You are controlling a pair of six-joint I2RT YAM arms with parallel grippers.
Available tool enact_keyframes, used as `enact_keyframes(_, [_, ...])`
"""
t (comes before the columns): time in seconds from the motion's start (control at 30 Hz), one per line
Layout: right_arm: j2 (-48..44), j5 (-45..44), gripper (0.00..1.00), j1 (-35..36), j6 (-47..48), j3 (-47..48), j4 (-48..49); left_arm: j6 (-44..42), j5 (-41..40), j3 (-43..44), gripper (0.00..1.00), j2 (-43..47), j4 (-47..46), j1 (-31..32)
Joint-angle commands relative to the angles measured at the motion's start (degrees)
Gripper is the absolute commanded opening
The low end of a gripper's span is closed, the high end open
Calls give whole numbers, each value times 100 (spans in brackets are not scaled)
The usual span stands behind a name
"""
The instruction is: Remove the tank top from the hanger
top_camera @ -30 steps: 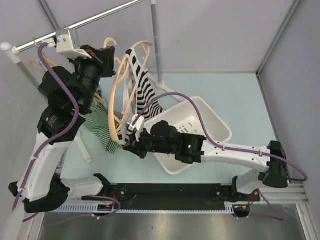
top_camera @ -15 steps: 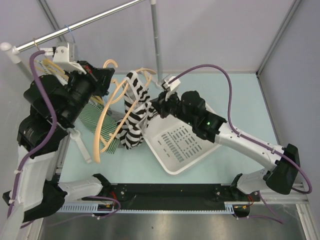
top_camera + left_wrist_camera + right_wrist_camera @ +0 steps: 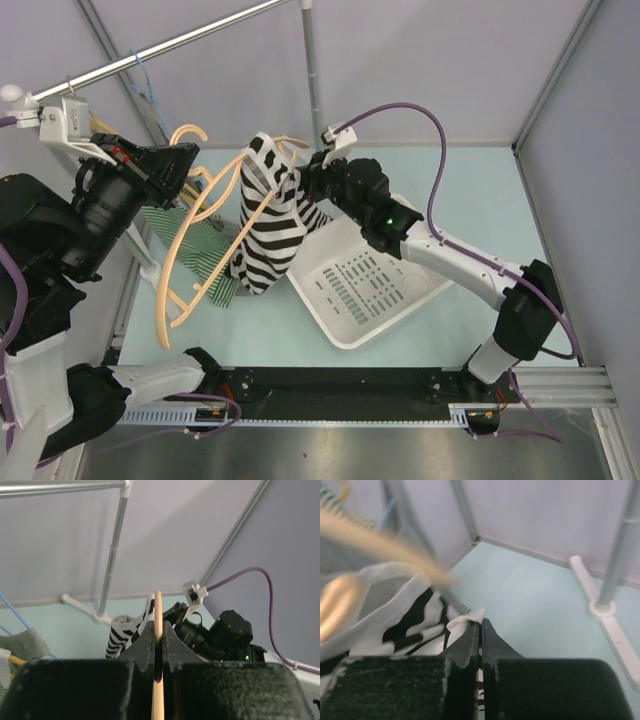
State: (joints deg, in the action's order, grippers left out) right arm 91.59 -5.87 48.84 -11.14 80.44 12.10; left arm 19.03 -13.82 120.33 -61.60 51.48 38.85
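A black-and-white striped tank top hangs bunched on a pale wooden hanger above the table's left half. My left gripper is shut on the hanger near its hook. In the left wrist view the wooden rod runs straight up between the jaws of the left gripper, with the tank top behind. My right gripper is shut on the top's upper edge. In the right wrist view its jaws pinch white-hemmed fabric, with the hanger a blur at upper left.
A white basket sits tilted at centre right, under the right arm. A green-striped garment lies behind the hanger. The clothes rail crosses the top left, with a blue hanger on it. An upright post stands behind the tank top.
The right arm swung from low beside the basket up to behind the tank top, still gripping it. The left arm drew the hanger slightly left and down in the top view. The top now hangs lower and more bunched.
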Motion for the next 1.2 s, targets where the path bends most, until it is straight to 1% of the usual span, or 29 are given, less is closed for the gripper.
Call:
enact_keyframes(0.0, [254,-626,0,-489,-555,384,442,-241,-313,-133,0,8,116,0])
enact_keyframes(0.03, [315,-643,0,-559,-678,445,416,-276,-392,-124,0,-9,177,0])
enact_keyframes(0.13, [394,-661,0,-709,-583,708,311,-320,-489,-19,0,-141,520,0])
enact_keyframes(0.27, [412,-652,0,-893,-469,912,161,-364,-831,-133,0,-45,635,0])
enact_keyframes(0.43, [316,-258,0,-990,-495,990,319,-514,-1052,-563,0,341,170,-9])
enact_keyframes(0.53, [324,-99,0,-947,-433,1289,390,-611,-1096,-783,0,517,-59,0])
enact_keyframes(0.57, [342,-12,0,-938,-390,1664,381,-637,-1053,-914,0,640,-242,0])
enact_keyframes(0.67, [412,42,0,-876,-232,2228,180,-663,-991,-1152,0,860,-428,0])
enact_keyframes(0.7, [421,59,0,-859,-118,2674,109,-663,-1017,-1213,0,895,-455,0])
enact_keyframes(0.8, [447,103,0,-692,215,3501,-198,-663,-1052,-1284,0,1019,-499,-9])
enact_keyframes(0.93, [325,103,0,-288,656,4294,-409,-681,-1008,-1346,0,1089,-517,-9])
enact_keyframes(0.97, [324,147,0,-235,709,4443,-453,-690,-999,-1363,0,1089,-517,-9])
enact_keyframes(1.0, [324,191,0,-200,744,4793,-506,-698,-999,-1381,0,1098,-525,0])
enact_keyframes(1.17, [316,341,0,-15,920,5586,-753,-734,-929,-1521,0,1115,-692,0])
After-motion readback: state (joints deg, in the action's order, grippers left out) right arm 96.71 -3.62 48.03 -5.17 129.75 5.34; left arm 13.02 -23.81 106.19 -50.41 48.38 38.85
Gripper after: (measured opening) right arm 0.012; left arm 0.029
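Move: The right fingers already pinch the top edge of the tank top, whose middle hangs about 7 cm left, 3 cm back and 8 cm below them. The hanger's middle is some 16 cm back, 11 cm left and 12 cm above the right hand; the white basket's is 6 cm back, 14 cm right and 30 cm below. For the left hand, gripping the hanger near its hook, the tank top is roughly 13 cm ahead, 8 cm right and 30 cm lower. Keeping its pinch on the tank top, the right hand draws it off the hanger's far end, about 8 cm forward and 5 cm to the right, then sweeps up some 30 cm while coming back past its start, fingers tipping upward. The left keeps hold of the hanger, dips about 5 cm, shifts as much to its left and rises slightly. ##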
